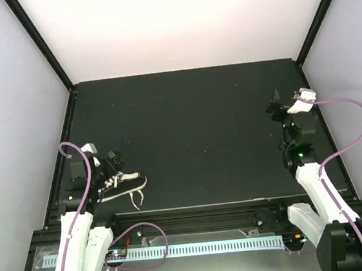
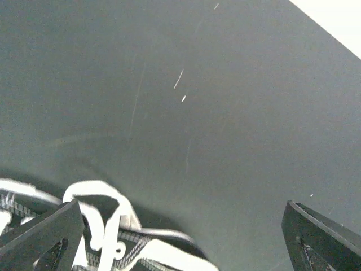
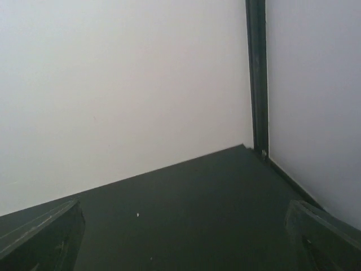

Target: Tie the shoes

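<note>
The shoe [image 1: 123, 185], a small black canvas sneaker with a white sole rim, lies on the black table [image 1: 193, 128] at its near left corner. Loose white laces [image 1: 135, 196] trail from it toward the front edge. My left gripper [image 1: 109, 162] hovers just behind and above the shoe, open with nothing in it. In the left wrist view the shoe [image 2: 141, 251] and a lace loop [image 2: 96, 206] sit low, beside the left finger [image 2: 48, 237]. My right gripper [image 1: 276, 103] hangs open and empty over the far right of the table, away from the shoe.
White walls and black frame posts [image 1: 38, 40] enclose the table. In the right wrist view a corner post [image 3: 257, 79] and the table's far right corner are ahead of the right gripper [image 3: 183, 243]. A perforated rail [image 1: 199, 248] runs along the front between the arm bases.
</note>
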`<state>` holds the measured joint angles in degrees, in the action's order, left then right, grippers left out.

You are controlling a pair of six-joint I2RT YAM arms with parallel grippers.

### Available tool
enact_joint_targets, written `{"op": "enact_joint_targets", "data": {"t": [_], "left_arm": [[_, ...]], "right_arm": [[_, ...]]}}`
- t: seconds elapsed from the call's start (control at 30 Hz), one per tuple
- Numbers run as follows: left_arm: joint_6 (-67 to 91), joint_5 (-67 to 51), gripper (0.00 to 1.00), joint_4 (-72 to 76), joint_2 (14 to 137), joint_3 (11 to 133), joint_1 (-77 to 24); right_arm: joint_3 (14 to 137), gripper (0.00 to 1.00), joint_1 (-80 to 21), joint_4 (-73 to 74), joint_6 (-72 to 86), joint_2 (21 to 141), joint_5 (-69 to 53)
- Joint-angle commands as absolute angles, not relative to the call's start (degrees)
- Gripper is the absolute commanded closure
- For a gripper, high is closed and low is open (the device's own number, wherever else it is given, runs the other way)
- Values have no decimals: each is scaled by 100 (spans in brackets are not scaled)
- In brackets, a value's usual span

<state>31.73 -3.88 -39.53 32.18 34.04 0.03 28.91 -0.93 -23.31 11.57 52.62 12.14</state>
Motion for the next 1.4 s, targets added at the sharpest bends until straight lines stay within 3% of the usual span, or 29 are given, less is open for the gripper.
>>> {"op": "enact_joint_targets", "data": {"t": [0.0,0.4,0.77,1.37], "left_arm": [[4321,-407,1,-4593,3106,3189,24],[5573,250,1,-5196,3288,2870,28],[5783,71,2,-4936,4850,2933,80],[4963,-280,54,-3953,6329,2946,176]], "right_arm": [[3067,0,-77,-731,2195,4760,1415],[3123,0,-75,204,2414,4120,791],[3098,0,-75,414,2288,4269,406],[2997,0,-71,157,2259,4457,374]]}}
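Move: Below and slightly behind the left hand, the crossed laces of the shoe lie about 4 cm back, 1 cm to the left and 15 cm down. The shoe's toe is roughly 2 cm back and 8 cm to the right, some 18 cm down; the loose lace end hangs about 11 cm back and 8 cm right, 20 cm down. From the right hand the crossed laces are some 60 cm left, 16 cm back and 25 cm lower. Dropping about 14 cm and drawing back some 5 cm, the left hand comes down on the shoe's laces, its wrist tipping steeply downward and turning counter-clockwise. Near the bottom its wide-open fingers close to about half around the crossed laces below the standing loop. The empty right hand, still open, sinks 6 cm, eases back 3 cm and left 2 cm, tilting down. ##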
